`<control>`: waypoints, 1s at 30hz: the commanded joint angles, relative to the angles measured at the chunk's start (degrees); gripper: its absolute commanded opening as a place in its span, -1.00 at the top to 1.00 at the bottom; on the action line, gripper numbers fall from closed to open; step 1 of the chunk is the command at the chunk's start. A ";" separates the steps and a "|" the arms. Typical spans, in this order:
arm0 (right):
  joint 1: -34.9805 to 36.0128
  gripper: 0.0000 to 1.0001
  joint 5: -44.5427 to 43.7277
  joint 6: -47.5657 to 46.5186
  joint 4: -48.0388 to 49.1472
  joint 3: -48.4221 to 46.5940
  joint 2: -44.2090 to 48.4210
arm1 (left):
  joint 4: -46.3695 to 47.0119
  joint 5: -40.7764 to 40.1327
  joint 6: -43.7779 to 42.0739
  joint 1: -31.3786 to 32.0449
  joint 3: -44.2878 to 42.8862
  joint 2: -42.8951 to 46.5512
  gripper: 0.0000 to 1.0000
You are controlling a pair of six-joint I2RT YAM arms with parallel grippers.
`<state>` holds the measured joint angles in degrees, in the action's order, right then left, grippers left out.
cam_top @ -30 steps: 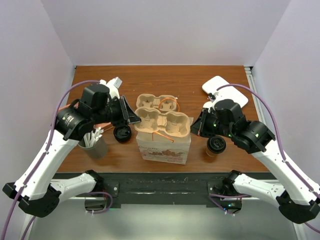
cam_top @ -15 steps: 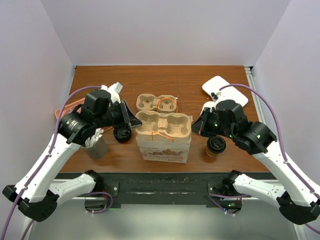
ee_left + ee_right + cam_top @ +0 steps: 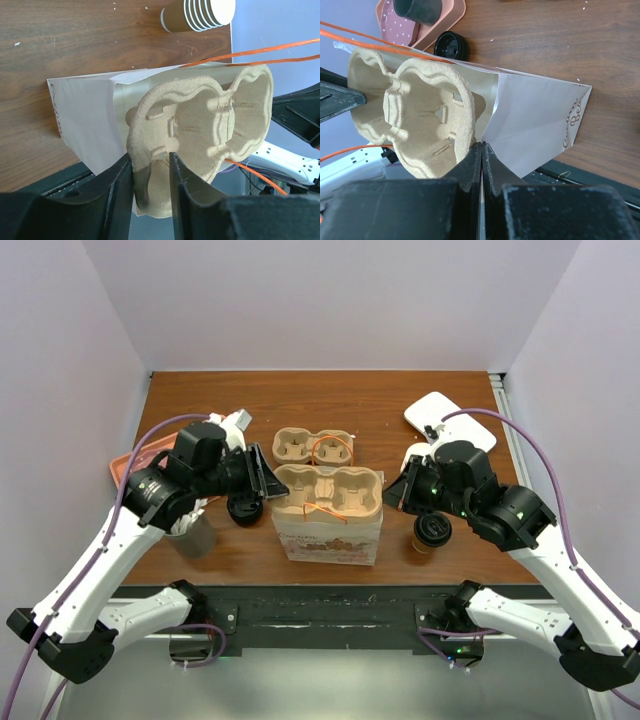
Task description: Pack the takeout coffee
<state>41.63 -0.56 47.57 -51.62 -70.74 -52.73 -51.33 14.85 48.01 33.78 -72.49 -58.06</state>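
The takeout coffee (image 3: 431, 532), a tan cup with a black lid, stands on the table right of the white paper bag (image 3: 328, 538). A pulp cup carrier (image 3: 330, 492) sits in the bag's mouth. My left gripper (image 3: 277, 480) is at the carrier's left end. In the left wrist view it (image 3: 151, 161) is open, its fingers astride the carrier's (image 3: 200, 125) rim with a gap on one side. My right gripper (image 3: 392, 497) is at the bag's right end, above and left of the coffee. In the right wrist view it (image 3: 481, 146) is shut on the bag's (image 3: 535, 115) rim.
A second carrier (image 3: 313, 447) lies behind the bag. A loose black lid (image 3: 244, 508) and a grey cup of stirrers (image 3: 190, 532) stand left of the bag, by a pink tray (image 3: 130, 462). A flat white object (image 3: 450, 420) lies at back right. A stack of lidless cups (image 3: 200, 12) stands beyond the bag.
My left gripper's jaws have widened around the carrier's rim, and the left arm has shifted slightly to the right. The carrier sits a little lower in the bag. The right arm has not moved.
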 commanded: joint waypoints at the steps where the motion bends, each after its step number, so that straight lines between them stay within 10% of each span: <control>1: 0.21 1.00 -1.11 0.77 2.92 -0.10 0.87 | -0.08 1.84 -3.00 0.15 -2.65 -0.29 0.20; 30: 0.12 1.00 -3.31 -1.25 2.22 -0.36 1.23 | -8.17 4.22 -12.50 0.23 -10.30 -4.87 -0.23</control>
<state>41.63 -2.17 47.09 -51.44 -70.74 -52.31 -57.25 17.37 38.26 33.82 -80.05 -62.41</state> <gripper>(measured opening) 0.008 0.602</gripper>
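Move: The egg-box-like cup carrier sits in the mouth of the standing paper bag, its left end between the left hand's partly opened fingers, its middle about 9 cm to that hand's right, level ahead and some 3 cm below. The bag's middle lies under it, about 13 cm below the hand; a loose black lid is on the table 8 cm ahead and 11 cm left. From the right hand the carrier's middle is about 9 cm left and 3 cm lower, and the lidded coffee cup stands 12 cm to the right, some 21 cm below. The left hand stays almost in place over the bag's left rim and goes on spreading its already parting fingers, from about a third open to well over half, letting the carrier's left end go while the wrist turns some 10 degrees, mainly clockwise; only at the very end does it lift about 1 cm. The right hand keeps still with its fingers shut on the bag's right rim, steadying the mouth as the carrier goes in. ##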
